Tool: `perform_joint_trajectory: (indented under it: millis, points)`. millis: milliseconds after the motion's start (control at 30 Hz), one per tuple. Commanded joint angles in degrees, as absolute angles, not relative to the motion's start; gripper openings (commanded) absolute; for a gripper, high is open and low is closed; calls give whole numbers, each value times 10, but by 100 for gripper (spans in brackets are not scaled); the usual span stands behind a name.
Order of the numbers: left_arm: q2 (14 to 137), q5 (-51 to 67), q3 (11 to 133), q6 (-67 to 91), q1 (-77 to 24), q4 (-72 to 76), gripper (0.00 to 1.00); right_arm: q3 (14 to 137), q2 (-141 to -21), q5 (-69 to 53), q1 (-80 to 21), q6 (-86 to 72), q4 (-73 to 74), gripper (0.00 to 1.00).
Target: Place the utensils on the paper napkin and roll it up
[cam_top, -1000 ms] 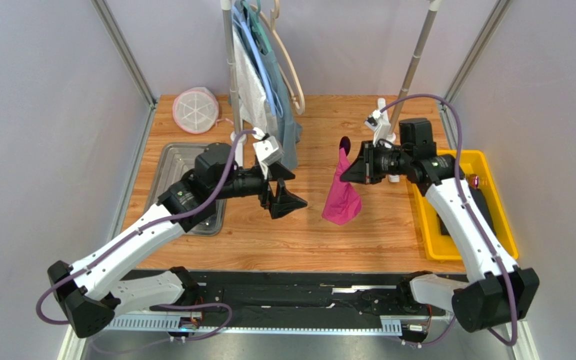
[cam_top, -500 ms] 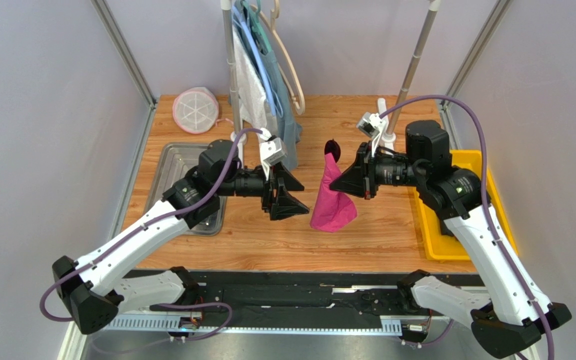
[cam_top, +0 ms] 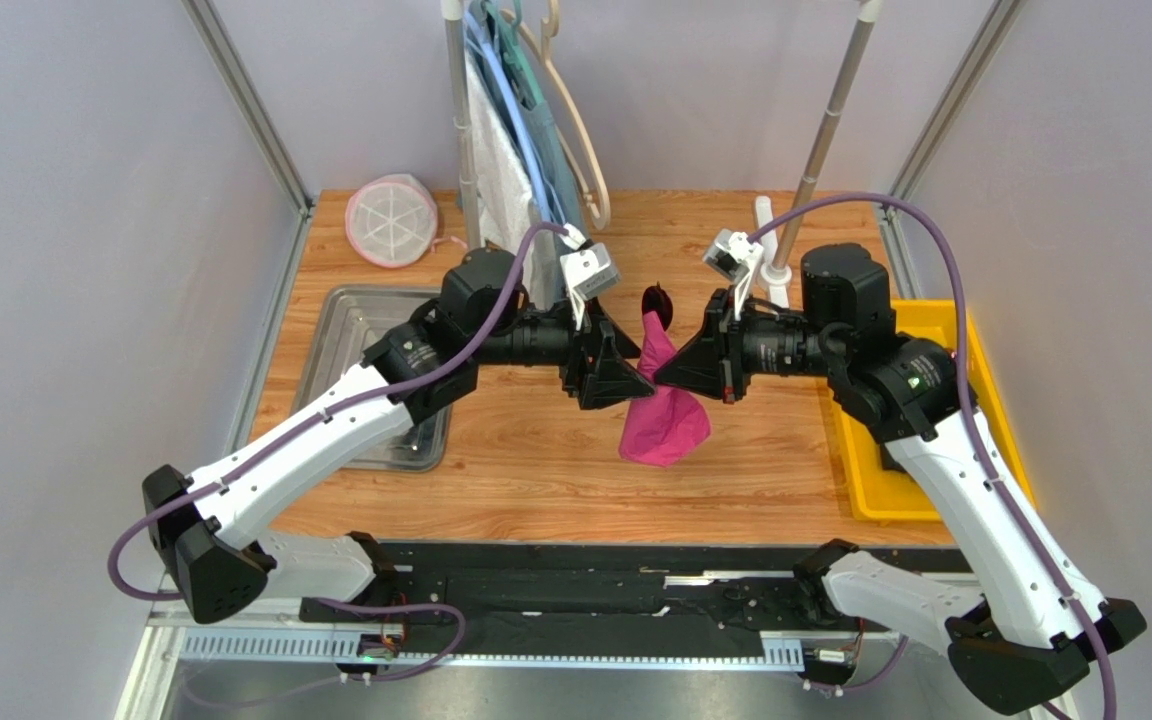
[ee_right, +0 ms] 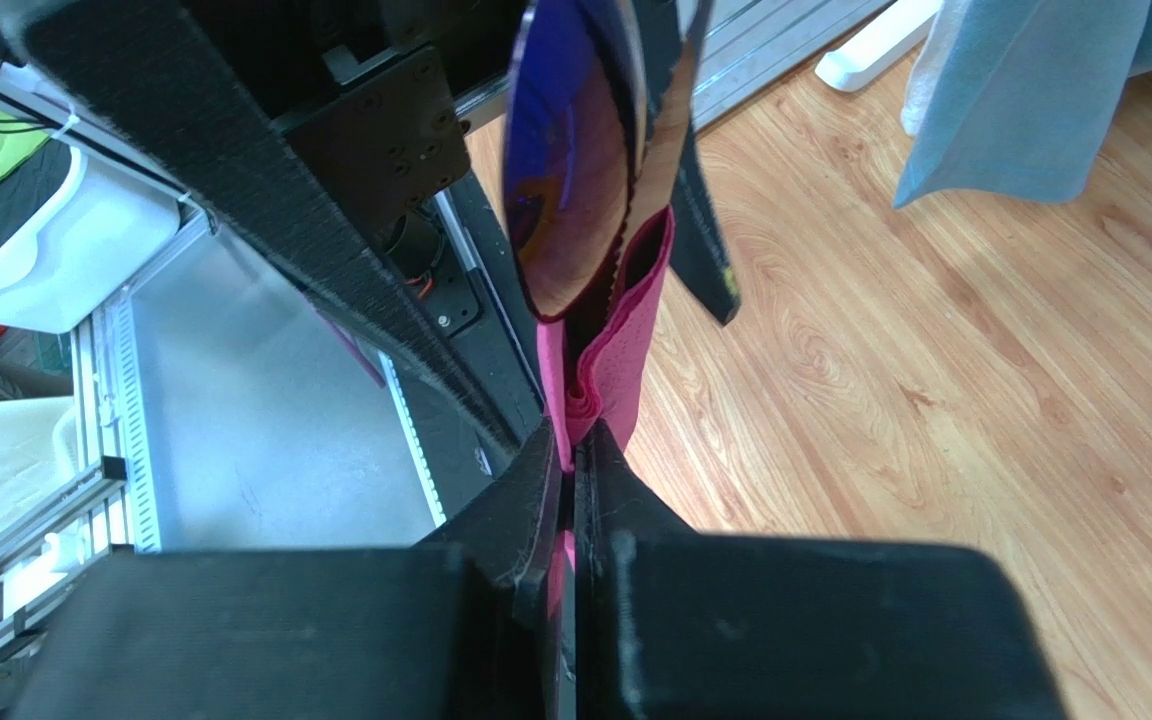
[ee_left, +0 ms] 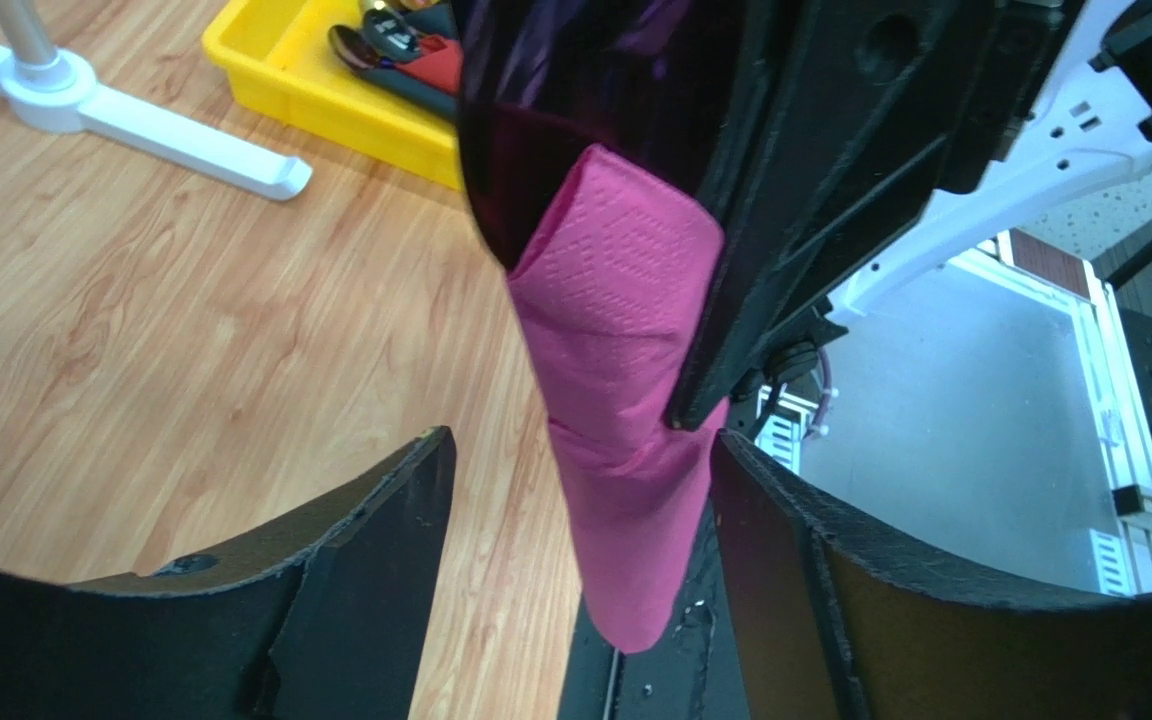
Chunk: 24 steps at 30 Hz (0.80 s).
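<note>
The paper napkin point(cam_top: 663, 413) is a magenta roll hanging upright in the air above the table's middle. Dark-purple utensils point(cam_top: 659, 305) stick out of its top, a spoon bowl point(ee_right: 575, 165) uppermost. My right gripper point(cam_top: 687, 371) is shut on the roll from the right, its jaws pinching the pink paper point(ee_right: 624, 338) at their tips point(ee_right: 569, 447). My left gripper point(cam_top: 633, 375) has come in from the left and is open. Its fingers point(ee_left: 372, 555) stand on either side of the roll's lower end point(ee_left: 620, 450), with a gap on one side only.
A yellow bin point(cam_top: 992, 458) holding dark items sits at the right edge. A metal tray point(cam_top: 345, 323) lies at the left, a round pink-and-white lid point(cam_top: 390, 219) behind it. Blue garments point(cam_top: 537, 180) hang on a rack at the back, next to a white stand pole point(cam_top: 826, 135).
My left arm has swung right until its jaws straddle the napkin roll, and the jaws have narrowed. My right gripper carried the roll slightly left and stayed shut on it.
</note>
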<state>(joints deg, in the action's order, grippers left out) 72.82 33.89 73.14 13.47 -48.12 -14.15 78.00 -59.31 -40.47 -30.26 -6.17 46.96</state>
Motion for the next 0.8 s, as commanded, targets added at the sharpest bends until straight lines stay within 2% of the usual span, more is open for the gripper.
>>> perform_joint_trajectory:
  millis: [0, 267, 400, 567, 667, 767]
  points:
    - [734, 361, 741, 145, -490, -110, 70, 801, -587, -401, -306, -57, 440, 0]
    - [745, 385, 736, 153, -491, -91, 66, 802, -584, -402, -308, -69, 431, 0]
    - [742, 402, 722, 149, -490, -68, 57, 802, -582, -402, -308, -72, 430, 0]
    - [744, 417, 713, 149, -492, -62, 59, 800, -577, -400, -308, -79, 423, 0]
    - [744, 424, 708, 148, -492, -53, 56, 801, -577, -398, -308, -79, 424, 0]
    - [745, 428, 706, 149, -492, -43, 45, 799, -573, -399, -307, -83, 418, 0]
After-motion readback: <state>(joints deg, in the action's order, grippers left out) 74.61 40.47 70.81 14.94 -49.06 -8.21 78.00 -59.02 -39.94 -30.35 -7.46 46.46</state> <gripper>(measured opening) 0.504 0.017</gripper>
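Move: The rolled napkin hangs aslant about 2 cm to the right of my left hand point and 1 cm back, at about its height. My closed right fingertips grip it some 3 cm to the right of my left hand point and 2 cm higher; the spoon head sticks out about 4 cm ahead, 2 cm right and 8 cm up. For my right hand the roll is already in the pinch, its middle roughly 2 cm below and 1 cm back. I ease my left hand about 2 cm back and 1.5 cm right onto the rolled napkin, turning it some 5 to 10 degrees clockwise, and narrow the open fingers from about three quarters to half, one on each side of the roll, until they come right up against its sides. My right hand stays put and keeps its pinch. ##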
